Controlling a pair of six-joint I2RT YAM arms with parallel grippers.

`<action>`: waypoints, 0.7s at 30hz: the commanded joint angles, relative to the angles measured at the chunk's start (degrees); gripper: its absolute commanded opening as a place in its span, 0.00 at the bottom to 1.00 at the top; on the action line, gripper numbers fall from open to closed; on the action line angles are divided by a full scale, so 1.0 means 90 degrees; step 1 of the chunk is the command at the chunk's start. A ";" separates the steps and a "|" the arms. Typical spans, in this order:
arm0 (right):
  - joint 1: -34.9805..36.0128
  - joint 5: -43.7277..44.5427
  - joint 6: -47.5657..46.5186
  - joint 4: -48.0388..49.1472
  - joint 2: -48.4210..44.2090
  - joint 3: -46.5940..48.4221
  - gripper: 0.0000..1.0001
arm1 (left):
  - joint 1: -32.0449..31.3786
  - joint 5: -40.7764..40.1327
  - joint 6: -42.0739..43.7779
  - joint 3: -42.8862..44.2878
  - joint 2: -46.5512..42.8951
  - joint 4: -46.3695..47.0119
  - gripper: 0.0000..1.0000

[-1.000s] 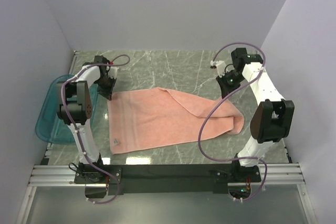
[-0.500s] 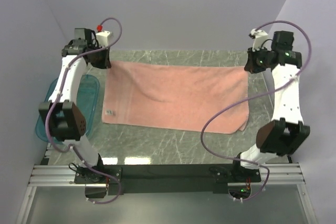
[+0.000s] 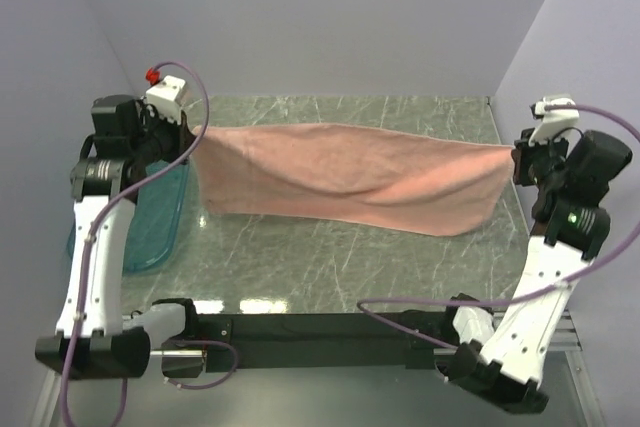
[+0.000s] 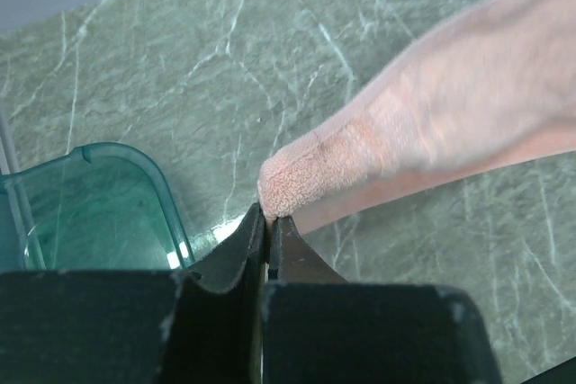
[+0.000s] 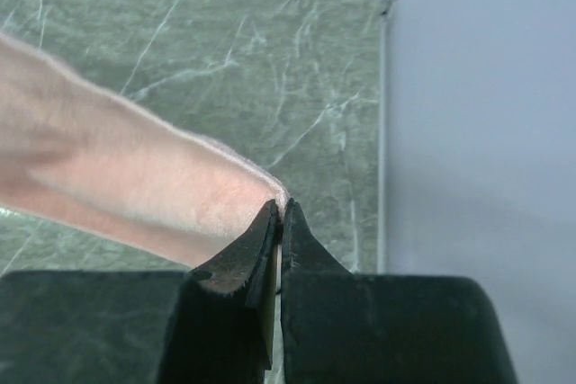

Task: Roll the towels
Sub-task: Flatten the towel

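Note:
A salmon-pink towel [image 3: 350, 175] hangs stretched in the air above the marble table, sagging toward its lower right end. My left gripper [image 3: 190, 139] is shut on the towel's left corner [image 4: 297, 177], the cloth pinched between the black fingertips [image 4: 255, 229]. On the far side, my right gripper [image 3: 517, 159] is shut on the right corner [image 5: 243, 191], with the towel [image 5: 108, 168] running off to the left of its fingers [image 5: 263, 231]. No label shows.
A teal translucent tray [image 3: 150, 217] lies at the table's left edge, under the left arm; its corner [image 4: 99, 200] shows beside the left fingers. The grey wall [image 5: 477, 114] stands close to the right gripper. Purple cables loop off both arms.
Both grippers have lifted the towel off the table, drawn it toward the far side and pulled apart. The towel went from lying spread flat to hanging taut between them.

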 commanded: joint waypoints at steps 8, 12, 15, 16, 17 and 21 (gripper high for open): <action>-0.0408 0.0251 0.0689 0.1321 -0.0616 -0.0022 0.00 | 0.0037 -0.0149 -0.0435 -0.0329 -0.1135 0.0119 0.00; -0.0311 0.0056 0.0884 0.1644 0.0195 -0.0003 0.00 | 0.0036 -0.0023 -0.0455 -0.0456 -0.0580 0.0527 0.00; 0.0311 0.0620 0.0934 0.2034 0.0830 -0.0206 0.00 | 0.0036 -0.0159 -0.0581 -0.0769 -0.0199 0.1211 0.00; 0.0469 0.0796 0.0915 0.2461 0.0948 -0.0334 0.00 | 0.0017 -0.0159 -0.0620 -0.0798 -0.0033 0.1493 0.00; 0.0645 0.0991 0.0895 0.2736 0.1171 -0.0489 0.00 | -0.0022 -0.0208 -0.0650 -0.0779 0.0385 0.1612 0.00; 0.1436 0.2366 0.0817 0.3850 0.2128 -0.0891 0.00 | -0.0168 -0.0617 -0.0640 -0.0555 0.1595 0.2120 0.00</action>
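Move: Both hands already hold the towel's far corners, high over the table. The hanging towel's middle is about 33 cm to the left hand's right, 2 cm back and 16 cm down; from the right hand it is some 34 cm left, 1 cm back and 18 cm down. The green bin stands roughly 27 cm left of the left hand, level with it fore and aft, 27 cm below. Both hands, still gripping the towel's far corners, rise back about 4 cm, then swing forward-down roughly 10 cm. ##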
